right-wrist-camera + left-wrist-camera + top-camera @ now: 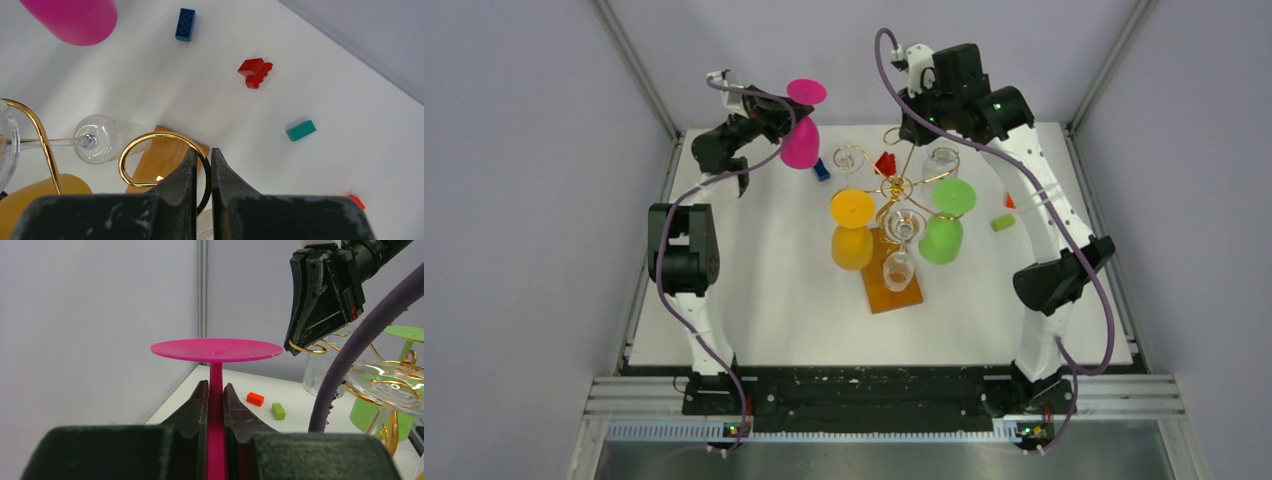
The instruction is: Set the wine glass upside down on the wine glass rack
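Note:
A pink wine glass [801, 143] hangs upside down above the table's far left, its round foot [216, 350] on top. My left gripper [216, 385] is shut on its stem. The wine glass rack [894, 187], gold wire on an orange-brown wooden base [890, 290], stands mid-table. It carries inverted yellow [852, 230], green [944, 228] and clear [900, 255] glasses. My right gripper [202, 151] is shut on one gold scroll arm [150, 136] at the rack's far side. The wire passes between the fingertips.
Small blocks lie on the white table behind the rack: blue [185, 24], red [255, 72], teal [300, 130], green [1002, 222]. Two more clear glasses [941, 160] hang at the rack's far side. Grey walls close in the table's back and sides.

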Tool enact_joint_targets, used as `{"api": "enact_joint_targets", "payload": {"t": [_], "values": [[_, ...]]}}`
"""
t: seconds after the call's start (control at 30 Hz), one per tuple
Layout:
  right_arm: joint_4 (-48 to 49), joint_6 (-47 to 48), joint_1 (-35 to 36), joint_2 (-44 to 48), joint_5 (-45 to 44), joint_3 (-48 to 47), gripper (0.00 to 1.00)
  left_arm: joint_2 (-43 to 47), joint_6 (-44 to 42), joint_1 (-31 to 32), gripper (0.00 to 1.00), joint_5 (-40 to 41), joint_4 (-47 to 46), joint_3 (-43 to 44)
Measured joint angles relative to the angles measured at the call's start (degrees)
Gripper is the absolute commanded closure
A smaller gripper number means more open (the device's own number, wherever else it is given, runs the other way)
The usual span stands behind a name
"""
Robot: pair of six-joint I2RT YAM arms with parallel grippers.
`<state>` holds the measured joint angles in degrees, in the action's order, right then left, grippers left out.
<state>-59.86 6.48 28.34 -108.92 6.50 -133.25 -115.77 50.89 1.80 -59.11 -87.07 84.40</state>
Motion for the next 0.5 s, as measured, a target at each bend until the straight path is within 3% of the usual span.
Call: {"api": "enact_joint_targets", "payload": {"t": [0.5], "values": [[2.6,6.7,5.2,-0.7,9.2,0.0,1.00,0.0,0.0,-4.2,1.00,0.0,0.0,0.0]]}}
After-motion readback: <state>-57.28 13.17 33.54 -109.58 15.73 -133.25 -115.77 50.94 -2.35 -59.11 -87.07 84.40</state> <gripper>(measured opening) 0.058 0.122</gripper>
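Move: The right hand already pinches the rack's empty curl; the pink glass, held in the left hand, is about 18 cm left and 5 cm farther out, near level. From the right hand the rack hub is some 10 cm back and 2 left, the green glass 12 back and 10 right, both lower. For the left hand, that empty curl is about 18 cm right and 5 back, near level. Right hand swings the pinched curl 7 cm left and back, turning counter-clockwise; left hand shifts 4 cm left. ##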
